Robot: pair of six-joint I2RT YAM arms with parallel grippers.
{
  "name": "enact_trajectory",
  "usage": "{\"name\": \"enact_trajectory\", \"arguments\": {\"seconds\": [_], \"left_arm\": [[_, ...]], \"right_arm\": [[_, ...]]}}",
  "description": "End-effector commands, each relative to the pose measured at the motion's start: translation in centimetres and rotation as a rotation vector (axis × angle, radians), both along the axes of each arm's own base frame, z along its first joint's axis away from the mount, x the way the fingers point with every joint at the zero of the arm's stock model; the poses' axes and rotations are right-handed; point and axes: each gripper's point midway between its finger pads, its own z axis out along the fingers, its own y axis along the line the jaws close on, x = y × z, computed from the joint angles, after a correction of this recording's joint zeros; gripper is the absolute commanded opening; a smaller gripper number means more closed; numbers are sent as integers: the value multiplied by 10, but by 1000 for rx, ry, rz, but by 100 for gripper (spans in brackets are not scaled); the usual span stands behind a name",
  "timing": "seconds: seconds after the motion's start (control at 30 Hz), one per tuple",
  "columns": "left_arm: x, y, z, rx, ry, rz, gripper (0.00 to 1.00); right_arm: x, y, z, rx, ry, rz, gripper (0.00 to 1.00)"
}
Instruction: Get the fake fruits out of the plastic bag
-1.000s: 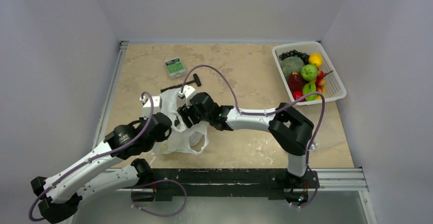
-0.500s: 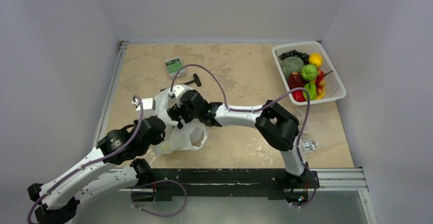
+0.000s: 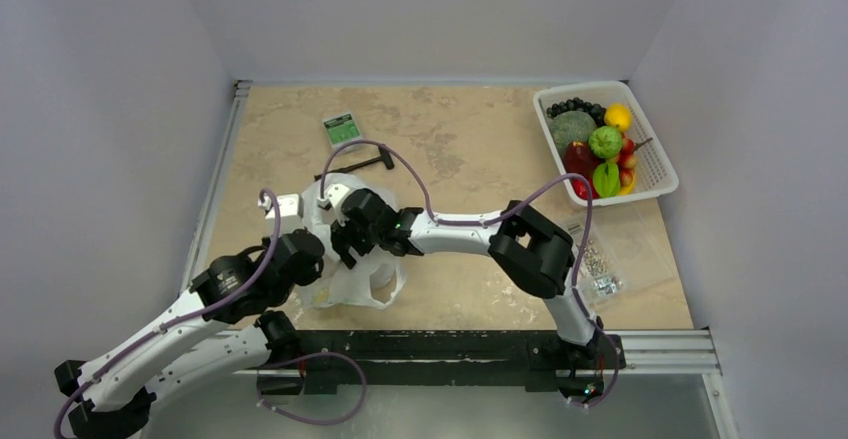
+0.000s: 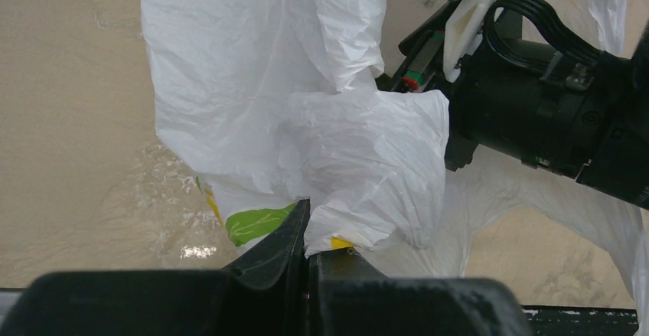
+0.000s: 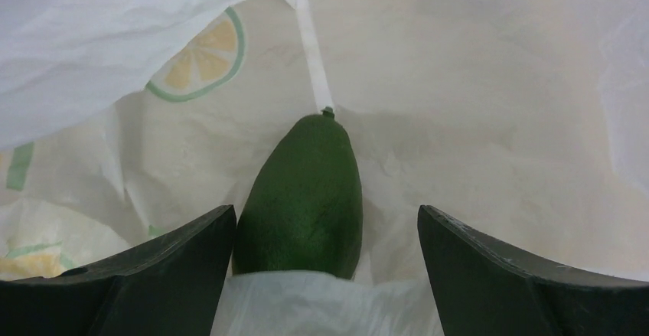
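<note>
The white plastic bag lies crumpled at the near left of the table. My left gripper is shut on a fold of the plastic bag and holds it up. My right gripper is open and reaches inside the bag. A dark green, avocado-shaped fake fruit lies between the right gripper's jaws, close to the left finger, with a fold of plastic over its near end. In the top view the right gripper sits at the bag's mouth, next to the left gripper.
A white basket with several fake fruits stands at the back right. A clear box of screws sits by the right arm. A small green-and-white box and a black T-handle tool lie behind the bag.
My right gripper has moved down, into the bag, and its jaws have opened wider. The left arm has shifted a little while keeping its grip on the bag.
</note>
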Motion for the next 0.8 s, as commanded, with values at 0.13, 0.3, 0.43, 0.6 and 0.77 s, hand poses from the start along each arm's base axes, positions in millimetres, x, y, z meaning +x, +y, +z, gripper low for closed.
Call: {"name": "enact_trajectory", "arguments": {"seconds": [0.13,0.3,0.43,0.6,0.77], "left_arm": [[0,0,-2,-16,-1,25,0],[-2,3,-3,-22,-1,35,0],[-1,4,-6,-7,4,40,0],[1,2,-7,-13,8,62,0],[2,5,-4,-12,2,100,0]], "right_arm": [[18,33,8,51,-36,-8,82],[19,33,15,60,-41,-12,67],[17,34,32,90,-43,-13,53],[10,41,76,211,-37,1,36],[9,47,111,327,-36,-18,18]]}}
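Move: The dark green fruit lies at the bottom of the bag, almost between the right hand's open fingers: about 2 cm ahead of it, 3 cm to its left and 3 cm below. The mallet stands some 21 cm ahead and 3 cm right of that hand, and the green-lidded box about 29 cm ahead, straight beyond. From the left hand the fruit is roughly 10 cm ahead, 4 cm right and 13 cm below. Inside the bag the right hand eases about 3 cm down, left and a little forward until its open fingers straddle the dark green fruit, then stays there while they close by about a third and pinch it from both sides. With that grip kept, it rises some 5 cm nearly straight up, its left side tipping up slightly, while the left hand keeps the bag's rim pinched and sinks only about a centimetre. ##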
